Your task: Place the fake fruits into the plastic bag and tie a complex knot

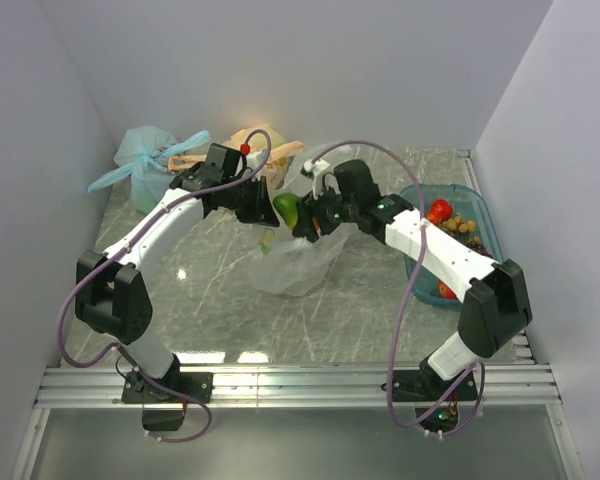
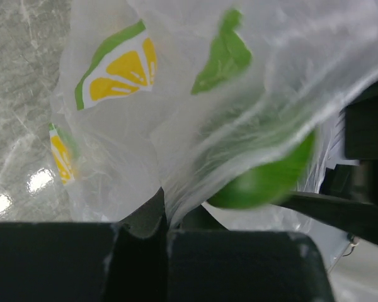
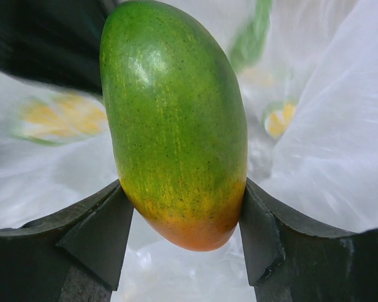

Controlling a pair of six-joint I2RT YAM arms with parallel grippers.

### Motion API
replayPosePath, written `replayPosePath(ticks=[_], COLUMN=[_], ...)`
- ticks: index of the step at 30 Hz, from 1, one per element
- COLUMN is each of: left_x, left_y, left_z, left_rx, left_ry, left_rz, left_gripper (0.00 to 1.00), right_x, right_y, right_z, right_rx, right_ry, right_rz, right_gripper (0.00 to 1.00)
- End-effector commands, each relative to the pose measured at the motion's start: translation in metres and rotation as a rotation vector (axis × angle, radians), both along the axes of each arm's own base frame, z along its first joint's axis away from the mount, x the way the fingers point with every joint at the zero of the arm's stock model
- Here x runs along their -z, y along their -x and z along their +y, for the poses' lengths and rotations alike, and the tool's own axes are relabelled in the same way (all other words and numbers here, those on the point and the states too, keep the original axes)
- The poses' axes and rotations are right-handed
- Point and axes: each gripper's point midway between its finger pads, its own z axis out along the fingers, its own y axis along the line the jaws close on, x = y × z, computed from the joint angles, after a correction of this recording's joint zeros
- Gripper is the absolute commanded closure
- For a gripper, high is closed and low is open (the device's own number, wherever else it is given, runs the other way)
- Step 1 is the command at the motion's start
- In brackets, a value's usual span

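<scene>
My right gripper [image 3: 184,217] is shut on a green fake mango [image 3: 176,119] with an orange-yellow tip, gripped at its lower end. It hangs over the mouth of the clear plastic bag [image 3: 340,138], which has lemon-slice prints. From above, the mango [image 1: 286,207] sits between both grippers, above the crumpled bag [image 1: 298,262]. My left gripper [image 2: 162,211] is shut on a pinch of the bag's film [image 2: 176,126] and holds that edge up. Through the film the mango [image 2: 264,179] shows green. No knot is visible on this bag.
A teal bin [image 1: 477,205] at the right holds more fake fruits, red and yellowish. A tied light blue bag [image 1: 150,160] and a tied orange-yellow bag [image 1: 263,143] stand at the back. White walls close in left, right and behind.
</scene>
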Motion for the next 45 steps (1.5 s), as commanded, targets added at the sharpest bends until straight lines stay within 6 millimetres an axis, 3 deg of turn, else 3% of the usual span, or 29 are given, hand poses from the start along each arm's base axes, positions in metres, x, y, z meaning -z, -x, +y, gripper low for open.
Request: replayPosePath(ticks=[1,3,7,10,11,14,16,24,26,30,33,34,35,37,38,39,40,41,45], left_x=[-0.021,-0.017,-0.013,-0.012,-0.012,-0.009,-0.009,-0.012,-0.011,-0.012,-0.015,-0.015,-0.015,-0.013,-0.014,-0.013,-0.012,-0.013,-0.013], left_y=[-0.018,-0.020,-0.022,-0.023,-0.022,-0.022,-0.022,-0.022,-0.022,-0.023,-0.024,-0.024,-0.023,-0.021,-0.019,-0.018,-0.016,-0.013,-0.009], left_z=[-0.002,0.000,-0.001,-0.001,-0.001,0.000,0.000,0.001,0.002,0.003,0.005,0.005,0.005,0.005,0.004,0.004,0.003,0.000,-0.005], left_rx=[-0.035,-0.040,-0.037,-0.033,-0.031,-0.031,-0.028,-0.033,-0.034,-0.035,-0.035,-0.030,-0.026,-0.013,-0.007,-0.005,-0.003,0.005,0.016], left_ry=[0.061,0.074,0.074,0.069,0.066,0.059,0.057,0.055,0.050,0.043,0.034,0.031,0.026,0.020,0.017,0.013,0.015,0.019,0.013], left_rz=[-0.035,-0.012,0.001,0.002,0.006,0.009,0.010,-0.004,-0.006,-0.021,-0.038,-0.045,-0.045,-0.050,-0.053,-0.052,-0.048,-0.052,-0.057], left_gripper=[0.99,0.99,0.99,1.00,1.00,0.99,0.99,0.99,1.00,1.00,1.00,1.00,1.00,0.99,0.99,0.99,1.00,0.99,0.99], right_x=[0.023,0.050,0.082,0.094,0.090,0.067,0.052,-0.053,-0.076,-0.102,-0.111,-0.099,-0.101,-0.079,-0.073,-0.065,-0.052,-0.040,0.005], right_y=[-0.005,-0.002,-0.004,-0.009,-0.012,-0.011,-0.008,0.011,0.021,0.030,0.029,0.042,0.035,0.056,0.057,0.062,0.084,0.091,0.110], right_z=[-0.007,-0.012,-0.016,-0.015,-0.012,-0.005,-0.003,0.003,-0.006,-0.031,-0.073,-0.089,-0.121,-0.167,-0.201,-0.222,-0.239,-0.268,-0.334], right_rx=[0.018,0.022,0.025,0.023,0.022,-0.003,-0.015,-0.090,-0.103,-0.067,-0.020,-0.054,-0.007,-0.061,-0.009,-0.059,-0.078,-0.028,0.088], right_ry=[0.096,0.153,0.241,0.287,0.281,0.228,0.202,0.054,0.041,0.043,0.109,0.150,0.177,0.290,0.334,0.408,0.449,0.501,0.668], right_rz=[-0.058,-0.023,0.032,0.068,0.065,0.027,0.017,-0.112,-0.172,-0.268,-0.284,-0.213,-0.203,-0.141,-0.108,-0.124,-0.031,0.028,0.234], right_gripper=[0.73,0.73,0.67,0.45,0.31,0.18,0.17,0.12,0.12,0.11,0.08,0.08,0.07,0.07,0.07,0.07,0.07,0.07,0.07])
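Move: Right below the right hand, about 3 cm back and some 16 cm down, lies the middle of the plastic bag's floor, where the mango already in its fingers is to go. The fruit tub's middle is roughly 37 cm to that hand's right, level with it fore and aft; the orange-handled bag stands about 20 cm ahead and 15 cm left. From the left hand, which already pinches the bag's rim, the bag's floor is some 7 cm right, 2 cm back and 15 cm down. Lowering the mango about 12 cm into the open bag, the right hand opens its fingers to let it go, climbs back up out of the mouth, then swings some 30 cm right to over the fruit tub, sinking again and turning its wrist, fingers wide. The left hand keeps its pinch on the rim, easing slightly forward and down. ##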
